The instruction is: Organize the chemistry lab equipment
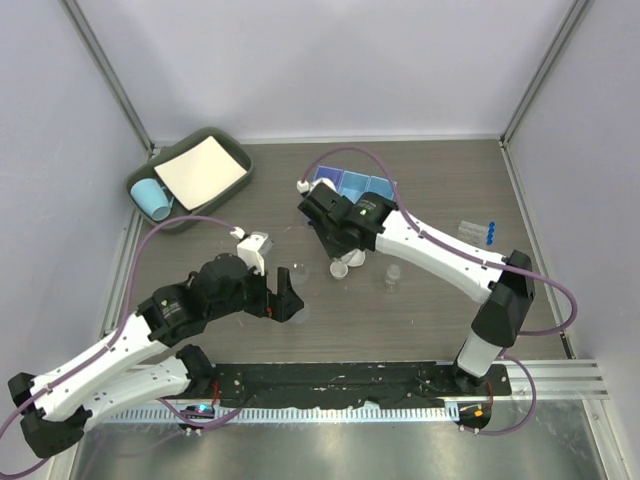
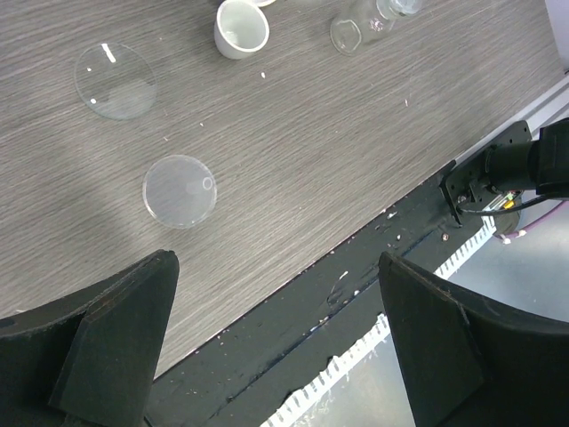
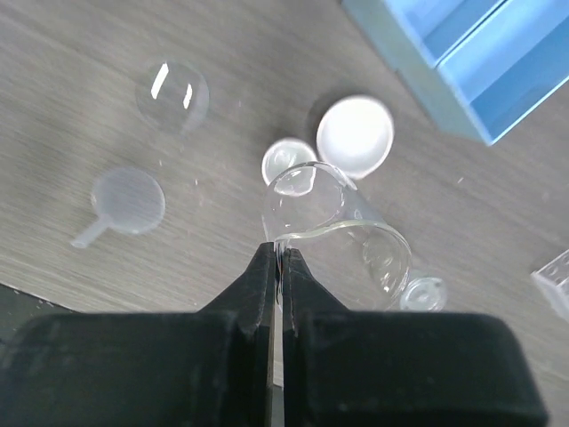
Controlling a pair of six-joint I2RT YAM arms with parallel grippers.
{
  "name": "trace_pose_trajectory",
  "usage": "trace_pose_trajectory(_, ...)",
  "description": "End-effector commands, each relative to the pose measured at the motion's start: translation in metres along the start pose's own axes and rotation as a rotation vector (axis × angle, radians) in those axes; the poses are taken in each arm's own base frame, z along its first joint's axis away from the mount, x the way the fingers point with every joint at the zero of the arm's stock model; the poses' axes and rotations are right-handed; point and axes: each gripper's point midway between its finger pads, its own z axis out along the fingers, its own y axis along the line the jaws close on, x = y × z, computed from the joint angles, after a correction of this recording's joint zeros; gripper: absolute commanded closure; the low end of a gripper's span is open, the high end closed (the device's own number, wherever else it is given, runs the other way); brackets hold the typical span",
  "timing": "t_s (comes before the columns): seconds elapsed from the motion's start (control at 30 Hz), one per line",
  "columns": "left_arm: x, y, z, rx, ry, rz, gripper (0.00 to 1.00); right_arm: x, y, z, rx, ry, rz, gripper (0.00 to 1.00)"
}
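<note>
My right gripper [image 3: 281, 251] is shut on the rim of a small clear beaker [image 3: 342, 222], which hangs tilted in front of the fingers. Past it on the table lie two round whitish dishes [image 3: 356, 135] [image 3: 286, 160]. A clear round glass [image 3: 172, 93] and a frosted funnel [image 3: 129, 201] lie to the left, a tiny flask [image 3: 421, 294] to the right. From above, the right gripper [image 1: 345, 250] is at mid-table and the blue-capped tubes in their clear rack [image 1: 478, 231] lie to its right. My left gripper [image 2: 276, 338] stands open and empty near the front edge.
A light-blue divided box [image 1: 350, 184] sits behind the right gripper. A grey tray [image 1: 190, 175] at the back left holds a white sheet and a light-blue cup [image 1: 152, 198]. A black rail [image 1: 380, 385] runs along the near edge.
</note>
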Motion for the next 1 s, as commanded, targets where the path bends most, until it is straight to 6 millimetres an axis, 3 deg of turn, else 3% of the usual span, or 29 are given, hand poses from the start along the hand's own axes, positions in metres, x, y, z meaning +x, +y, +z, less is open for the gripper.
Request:
trace_pose_trajectory(0.0, -0.007, -0.001, -0.004, 0.013, -0.031, 0.011, 0.00, -0.044, -0.026, -0.024, 0.078, -0.088, -0.016, 0.99)
trace_pose_trajectory(0.03, -0.008, -0.002, -0.005, 0.015, -0.034, 0.011, 0.00, -0.050, -0.030, -0.020, 0.083, -0.087, -0.007, 0.99)
trace_pose_trajectory(0.17, -0.006, -0.002, -0.006, 0.017, -0.031, 0.011, 0.00, -0.081, -0.078, -0.006, 0.123, -0.117, 0.118, 0.99)
trace_pose_trajectory(0.23, -0.006, -0.002, -0.007, 0.019, -0.032, 0.011, 0.00, -0.097, -0.088, -0.003, 0.112, -0.143, 0.145, 0.99)
trace_pose_trajectory(0.5, -0.005, -0.003, -0.008, 0.032, -0.029, 0.015, 0.00, -0.139, -0.138, 0.039, 0.254, -0.160, 0.045, 0.99)
trace_pose_trajectory(0.77, -0.004, -0.004, -0.007, 0.035, -0.023, 0.015, 0.00, -0.138, -0.183, 0.063, 0.294, -0.116, -0.020, 0.99)
trace_pose_trajectory(0.97, -0.004, -0.005, -0.005, 0.036, -0.022, 0.017, 0.00, -0.125, -0.196, 0.081, 0.200, -0.087, -0.001, 0.99)
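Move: The right hand already grips the clear beaker in the air. The blue box's right-hand compartment, where the beaker is headed, lies about 17 cm ahead, 7 cm to its right and 15 cm below. The white bowl is some 4 cm ahead and 1 cm right, the small white cup level and 2 cm left, the glass bottle 1 cm back and 11 cm right, all roughly 16 cm down. From the left hand, that compartment is about 27 cm ahead, 19 cm right and 17 cm below. Keeping its pinch on the beaker's rim, the right hand swings the beaker forward some 21 cm and then increasingly right, about 10 cm in all, away from the bowl and cup to the far end of the blue box's right compartment. It rises about 5 cm early on, sinks nearly all of that again while travelling, and the wrist tilts roughly 15 degrees. ##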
